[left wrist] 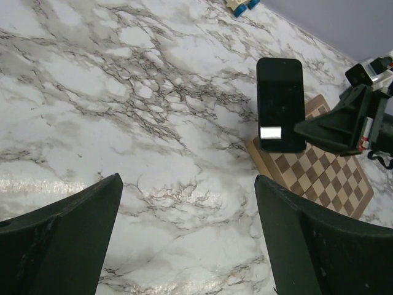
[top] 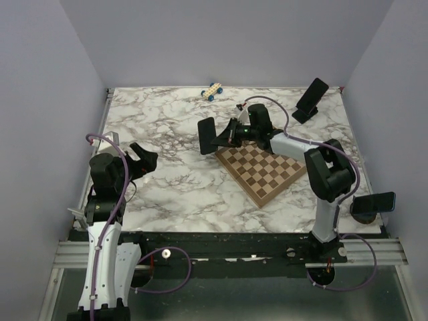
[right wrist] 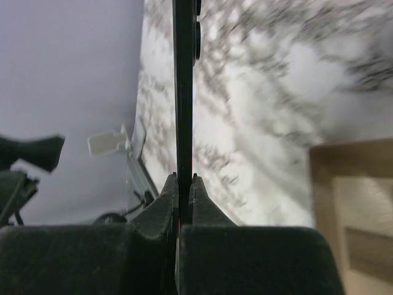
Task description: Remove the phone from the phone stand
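Observation:
My right gripper point(top: 222, 136) is shut on the edge of a black phone point(top: 207, 136), which it holds upright above the marble just left of the chessboard. The right wrist view shows the phone point(right wrist: 183, 92) edge-on between the closed fingertips of that gripper point(right wrist: 183, 184). In the left wrist view the phone point(left wrist: 280, 104) faces me with its dark screen. The black phone stand point(top: 309, 103) sits at the back right of the table, well apart from the phone. My left gripper point(top: 144, 159) hovers open over the left side, and the left wrist view shows only bare marble between the jaws of this gripper point(left wrist: 187, 233).
A wooden chessboard point(top: 264, 170) lies right of centre under the right arm. A small toy car point(top: 212, 91) stands at the back edge. Another dark phone point(top: 373, 202) sits at the table's right edge near the right arm's base.

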Robot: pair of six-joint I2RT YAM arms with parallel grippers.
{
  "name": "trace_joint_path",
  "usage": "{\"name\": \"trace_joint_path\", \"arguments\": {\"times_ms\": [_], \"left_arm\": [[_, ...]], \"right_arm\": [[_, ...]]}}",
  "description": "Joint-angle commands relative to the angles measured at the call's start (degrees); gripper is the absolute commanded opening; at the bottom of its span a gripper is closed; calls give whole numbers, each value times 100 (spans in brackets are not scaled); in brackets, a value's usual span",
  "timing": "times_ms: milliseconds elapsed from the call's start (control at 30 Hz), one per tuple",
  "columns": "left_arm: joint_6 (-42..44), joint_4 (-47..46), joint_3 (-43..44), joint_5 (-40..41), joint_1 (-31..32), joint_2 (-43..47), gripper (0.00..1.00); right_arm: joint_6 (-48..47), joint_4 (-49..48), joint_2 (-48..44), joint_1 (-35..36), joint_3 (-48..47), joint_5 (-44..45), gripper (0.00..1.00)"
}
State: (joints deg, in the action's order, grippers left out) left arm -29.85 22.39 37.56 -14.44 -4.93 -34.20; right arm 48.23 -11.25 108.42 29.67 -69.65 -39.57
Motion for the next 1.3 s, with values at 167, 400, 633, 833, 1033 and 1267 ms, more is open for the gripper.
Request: {"name": "trace_joint_path", "arguments": {"times_ms": [167, 400, 633, 833, 1033, 1267], "left_arm": [[64, 135, 41, 115, -17, 59, 96], [58, 92, 17, 101, -26, 173, 95], [58, 59, 8, 21, -26, 255, 94], [58, 33, -12, -15, -31, 298, 94], [49, 13, -25, -68, -34, 288, 94], [49, 11, -38, -77, -61, 234, 94]], "right_arm": [[363, 622, 1812, -521, -2119, 384, 1], [523, 1281, 2820, -650, -3458, 737, 1], [485, 1614, 3341, -673, -4030, 782, 5], [394, 1681, 3632, -704, -4281, 747, 10], [91, 2010, 3766, -728, -4439, 967, 19], [-139, 2352, 3932, -762, -4681, 1167, 41]]}}
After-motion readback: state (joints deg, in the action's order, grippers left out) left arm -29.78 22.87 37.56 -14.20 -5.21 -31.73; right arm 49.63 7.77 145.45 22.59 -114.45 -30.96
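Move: The right hand holds the phone by its right edge, its middle about 4 cm left and 3 cm ahead. The clear table spot where it goes is roughly 20 cm ahead, 3 cm left and 12 cm below. The toy car stands about 16 cm beyond that spot; the chessboard's middle is some 19 cm right of the hand and 2 cm back. From the left hand, the spot lies some 29 cm ahead, 30 cm right and 20 cm down. The right hand carries the phone about 17 cm forward and 11 cm down to the table, fingers opening late. ##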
